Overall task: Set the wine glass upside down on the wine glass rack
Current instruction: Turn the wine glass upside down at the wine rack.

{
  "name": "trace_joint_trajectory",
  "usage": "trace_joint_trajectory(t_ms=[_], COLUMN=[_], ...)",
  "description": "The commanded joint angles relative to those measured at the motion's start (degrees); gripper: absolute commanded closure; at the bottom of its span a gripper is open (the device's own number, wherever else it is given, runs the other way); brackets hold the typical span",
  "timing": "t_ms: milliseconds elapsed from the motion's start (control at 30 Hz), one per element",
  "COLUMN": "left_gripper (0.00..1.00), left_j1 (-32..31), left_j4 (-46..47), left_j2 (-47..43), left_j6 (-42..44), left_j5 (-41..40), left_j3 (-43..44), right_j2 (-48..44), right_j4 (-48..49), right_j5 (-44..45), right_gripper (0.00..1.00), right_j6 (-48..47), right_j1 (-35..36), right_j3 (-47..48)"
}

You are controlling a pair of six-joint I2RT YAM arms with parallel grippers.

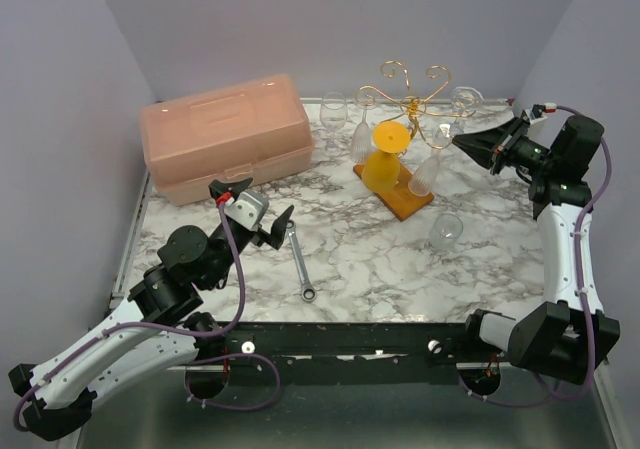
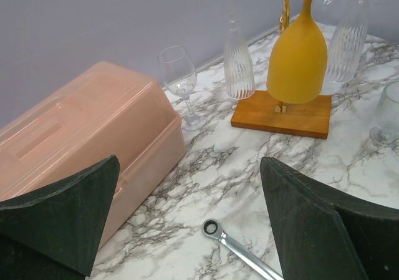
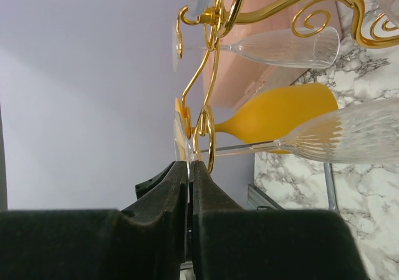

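The gold wire wine glass rack (image 1: pixel 410 97) stands on its orange-brown base (image 1: pixel 407 202) at the back of the table. A clear fluted wine glass (image 3: pixel 349 133) hangs upside down from one of its arms, stem through the gold loop (image 3: pixel 207 136). My right gripper (image 3: pixel 189 164) is shut on the thin foot of this glass; from above its tip (image 1: pixel 458 141) meets the rack's right side. A yellow glass (image 1: pixel 383 164) and another fluted glass (image 2: pixel 238 68) also hang there. My left gripper (image 1: pixel 258 204) is open above the table, holding nothing.
A pink plastic toolbox (image 1: pixel 225 134) fills the back left. A wrench (image 1: pixel 300 261) lies on the marble near my left gripper. Clear glasses stand upright to the left of the rack (image 1: pixel 333 111) and to the right of the base (image 1: pixel 447 229).
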Motion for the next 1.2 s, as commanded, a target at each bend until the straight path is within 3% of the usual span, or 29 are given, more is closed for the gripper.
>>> trace_joint_trajectory(t_ms=[0,533,1167], left_gripper=[0.02,0.02,0.01], left_j1=[0.3,0.3,0.3], left_j4=[0.6,0.7,0.4], left_j2=[-0.8,-0.8,-1.3], left_j6=[0.0,0.0,-0.1], left_j5=[0.9,1.0,1.2], left_j3=[-0.4,-0.6,-0.6], right_j2=[1.0,1.5,-3.4], right_j4=[1.5,1.5,3.4], right_j5=[0.2,0.1,-2.9], right_gripper=[0.88,0.61,0.57], right_j6=[0.6,-0.9,-6.9], right_j1=[-0.5,-0.9,-5.2], right_j3=[0.7,0.7,-3.6])
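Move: My right fingertips are still closed at the near right edge of the ribbed wine glass's foot; the upside-down glass has its middle about 3 cm ahead, 3 cm left and 9 cm below my right hand. The yellow glass hangs 10 cm farther left of it, 2 cm nearer the bases, and a clear glass hangs 8 cm ahead and 2 cm right of my hand. From my left hand the ribbed glass is some 15 cm ahead and 34 cm right. I spread my right fingers from nearly shut to a bit under half open and let go of the ribbed glass's foot at the rack's gold ring, easing barely 1 cm forward and down as they part. Then I draw back about 1 cm and some 2 cm to the right overall, away from the foot, the wrist turning only about 5 degrees. ##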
